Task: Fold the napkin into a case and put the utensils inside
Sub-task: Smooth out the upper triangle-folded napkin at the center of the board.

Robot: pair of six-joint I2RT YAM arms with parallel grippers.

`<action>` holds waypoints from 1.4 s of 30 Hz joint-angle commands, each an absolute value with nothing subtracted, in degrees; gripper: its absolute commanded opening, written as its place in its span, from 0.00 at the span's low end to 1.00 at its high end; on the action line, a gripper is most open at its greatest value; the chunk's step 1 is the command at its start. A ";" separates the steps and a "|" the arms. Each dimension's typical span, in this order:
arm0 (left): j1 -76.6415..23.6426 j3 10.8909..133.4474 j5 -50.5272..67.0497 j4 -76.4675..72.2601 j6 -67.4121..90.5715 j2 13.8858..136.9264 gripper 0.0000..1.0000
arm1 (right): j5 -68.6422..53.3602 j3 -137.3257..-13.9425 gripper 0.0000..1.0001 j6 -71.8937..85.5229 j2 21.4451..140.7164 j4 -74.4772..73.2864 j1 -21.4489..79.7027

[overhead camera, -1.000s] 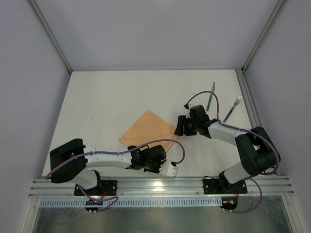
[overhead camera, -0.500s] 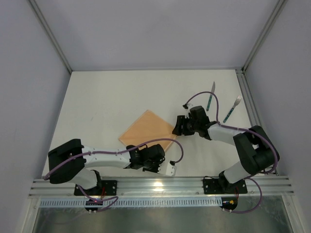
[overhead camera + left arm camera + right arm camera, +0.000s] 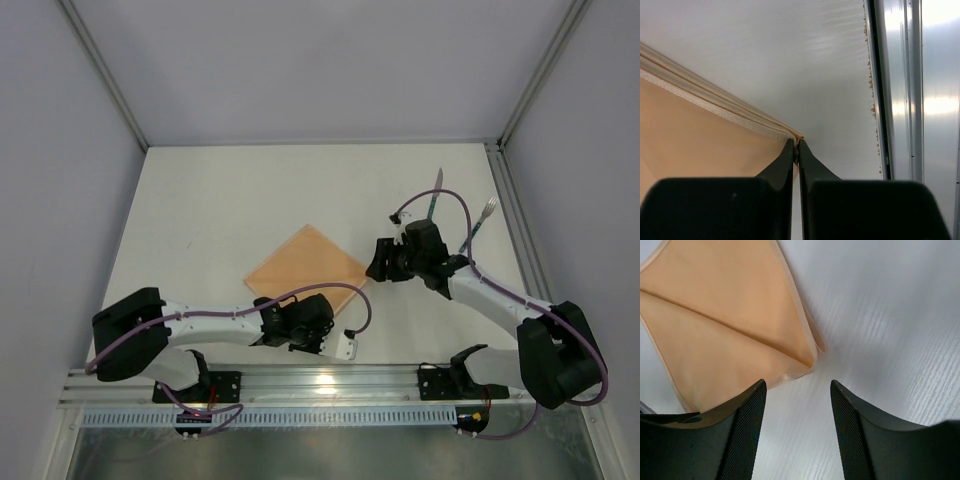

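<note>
The peach-orange napkin [image 3: 305, 262] lies as a diamond on the white table, its edges in layers. My left gripper [image 3: 312, 320] [image 3: 796, 146] is shut on the napkin's [image 3: 695, 140] near corner, close to the front rail. Open and holding nothing, my right gripper [image 3: 379, 262] [image 3: 796, 386] hovers just short of the right corner of the napkin [image 3: 725, 325], where a diagonal crease shows. The utensils lie at the back right: a teal-handled knife [image 3: 433, 200] and a teal-handled fork [image 3: 478, 224]. No finished case shows.
A metal rail [image 3: 330, 382] [image 3: 900, 90] runs along the table's front edge just beside my left gripper. Grey walls and an aluminium frame post [image 3: 505, 190] bound the table at the right, near the fork.
My right arm has swung out to the right, its gripper sliding slightly right while staying open by the napkin's right corner. The left gripper has edged slightly left, still pinching the corner.
</note>
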State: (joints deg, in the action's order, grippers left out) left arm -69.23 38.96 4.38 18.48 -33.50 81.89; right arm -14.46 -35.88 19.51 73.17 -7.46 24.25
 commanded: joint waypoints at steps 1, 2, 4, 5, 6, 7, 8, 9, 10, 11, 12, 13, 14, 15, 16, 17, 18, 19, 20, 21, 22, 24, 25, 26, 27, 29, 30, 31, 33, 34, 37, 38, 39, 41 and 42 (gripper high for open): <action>-68.91 37.88 6.06 20.92 -34.01 81.39 0.00 | -14.50 -33.58 0.59 22.23 69.62 -6.59 23.99; -68.91 37.97 6.06 20.92 -34.01 81.39 0.00 | -14.15 -32.88 0.58 22.32 69.35 -6.33 23.99; -68.91 37.97 6.06 20.83 -33.93 81.39 0.00 | -14.06 -32.26 0.52 22.50 69.87 -5.80 24.08; -68.91 37.88 5.98 20.83 -33.93 81.39 0.00 | -14.32 -31.82 0.49 22.59 70.83 -5.10 24.08; -68.91 37.88 5.98 20.83 -33.75 81.39 0.00 | -14.59 -31.56 0.44 22.85 71.45 -4.58 24.00; -68.82 37.97 5.98 20.83 -33.75 81.39 0.00 | -14.85 -31.38 0.37 23.11 71.80 -3.79 23.99; -68.82 37.88 5.98 20.83 -33.66 81.39 0.00 | -15.55 -30.68 0.35 23.81 72.59 -1.87 23.99; -68.91 37.88 5.89 20.74 -33.66 81.39 0.00 | -15.82 -30.41 0.35 24.25 73.12 -0.98 24.08; -68.82 37.88 5.89 20.83 -33.58 81.39 0.00 | -16.08 -30.24 0.35 24.43 73.65 -0.44 24.00; -68.91 37.88 5.89 20.74 -33.57 81.39 0.00 | -16.34 -30.23 0.35 24.96 74.35 1.74 23.99; -68.82 37.97 5.89 20.83 -33.57 81.47 0.00 | -16.52 -30.32 0.35 24.96 75.49 2.37 24.08; -68.82 38.06 5.89 20.92 -33.66 81.47 0.00 | -16.70 -30.50 0.35 25.13 75.85 2.90 24.00; -68.91 37.97 5.89 20.92 -33.66 81.47 0.00 | -16.79 -30.50 0.35 25.31 76.20 3.94 23.99; -68.91 37.97 5.89 20.92 -33.58 81.56 0.00 | -17.14 -30.41 0.35 25.57 76.72 4.48 24.08; -68.91 37.97 5.80 20.92 -33.66 81.48 0.00 | -17.31 -30.32 0.35 25.75 76.90 4.83 24.08; -68.91 37.97 5.80 20.83 -33.66 81.47 0.00 | -17.40 -30.24 0.35 25.75 77.08 5.44 24.00; -68.91 37.88 5.80 20.83 -33.66 81.65 0.00 | -17.49 -30.23 0.35 25.93 77.52 5.80 24.08; -68.91 37.88 5.89 20.83 -33.66 81.74 0.00 | -17.40 -30.06 0.35 26.01 77.69 6.24 24.08; -68.91 37.88 5.89 20.83 -33.75 81.74 0.00 | -17.49 -30.06 0.35 26.19 77.96 6.76 24.00; -68.91 37.97 5.89 20.83 -33.75 81.83 0.00 | -17.49 -30.06 0.35 26.37 78.31 7.03 23.99; -68.82 37.97 5.80 20.74 -33.75 81.83 0.00 | -17.40 -30.23 0.35 26.63 79.35 7.12 23.91; -68.91 37.97 5.98 20.83 -33.84 81.83 0.00 | -17.05 -30.58 0.34 26.80 80.59 7.56 23.82; -68.91 37.97 5.89 20.83 -33.84 81.74 0.00 | -16.79 -30.76 0.34 27.15 81.47 7.91 23.64; -68.82 37.97 5.98 20.92 -33.75 81.74 0.00 | -16.70 -30.67 0.34 27.25 81.91 8.35 23.56; -68.82 38.06 5.98 21.00 -33.75 81.65 0.00 | -16.70 -30.67 0.33 27.33 82.18 8.78 23.55; -68.91 37.97 5.98 21.09 -33.75 81.65 0.00 | -16.44 -30.76 0.32 27.51 82.88 9.05 23.38; -68.82 38.06 6.15 21.27 -33.75 81.65 0.00 | -16.17 -30.76 0.31 27.60 82.97 9.23 23.38; -68.82 37.97 6.15 21.27 -33.84 81.56 0.00 | -15.82 -30.33 0.27 27.77 82.97 9.58 23.38; -68.91 37.88 6.42 21.53 -34.01 81.74 0.00 | -15.03 -29.80 0.24 28.56 82.36 11.33 22.94; -68.82 38.05 6.42 21.53 -34.10 81.83 0.00 | -14.86 -29.27 0.19 28.91 82.18 12.56 22.77; -68.82 38.06 6.50 21.71 -34.36 82.00 0.00 | -14.50 -28.92 0.08 29.27 82.18 14.40 22.50; -68.82 38.06 6.50 21.80 -34.37 82.09 0.00 | -15.02 -28.83 0.04 29.44 82.44 15.02 22.50; -68.82 38.06 6.50 21.71 -34.45 82.09 0.00 | -15.38 -28.74 0.04 29.44 82.88 15.64 22.50; -68.91 38.06 6.50 21.71 -34.45 82.09 0.00 | -15.91 -28.39 0.04 29.62 83.14 17.40 22.50; -68.82 38.14 6.50 21.71 -34.45 82.09 0.00 | -15.91 -28.04 0.04 29.62 83.32 17.84 22.50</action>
State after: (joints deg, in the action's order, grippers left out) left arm -69.12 38.96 4.75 18.55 -33.95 81.89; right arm -17.08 -28.71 29.06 82.70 11.46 23.11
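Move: The napkin's right corner lies about 5 cm below the right gripper, roughly 1 cm ahead and 1 cm left. From this gripper, the napkin's far corner is about 15 cm ahead and 13 cm left, the near corner 15 cm back and 9 cm left, and the knife about 22 cm ahead and 12 cm right. The left gripper already pinches the near corner; from it the right corner lies some 15 cm ahead and 8 cm right. Lower the right gripper about 4 cm to the napkin's right corner, easing back some 2 cm as the half-open fingers narrow, then sliding forward again and slightly left. Once down, close the fingers fully to pinch the corner, rolling the hand slightly so its left side rises. Keep the left gripper still, shut on the near corner. ##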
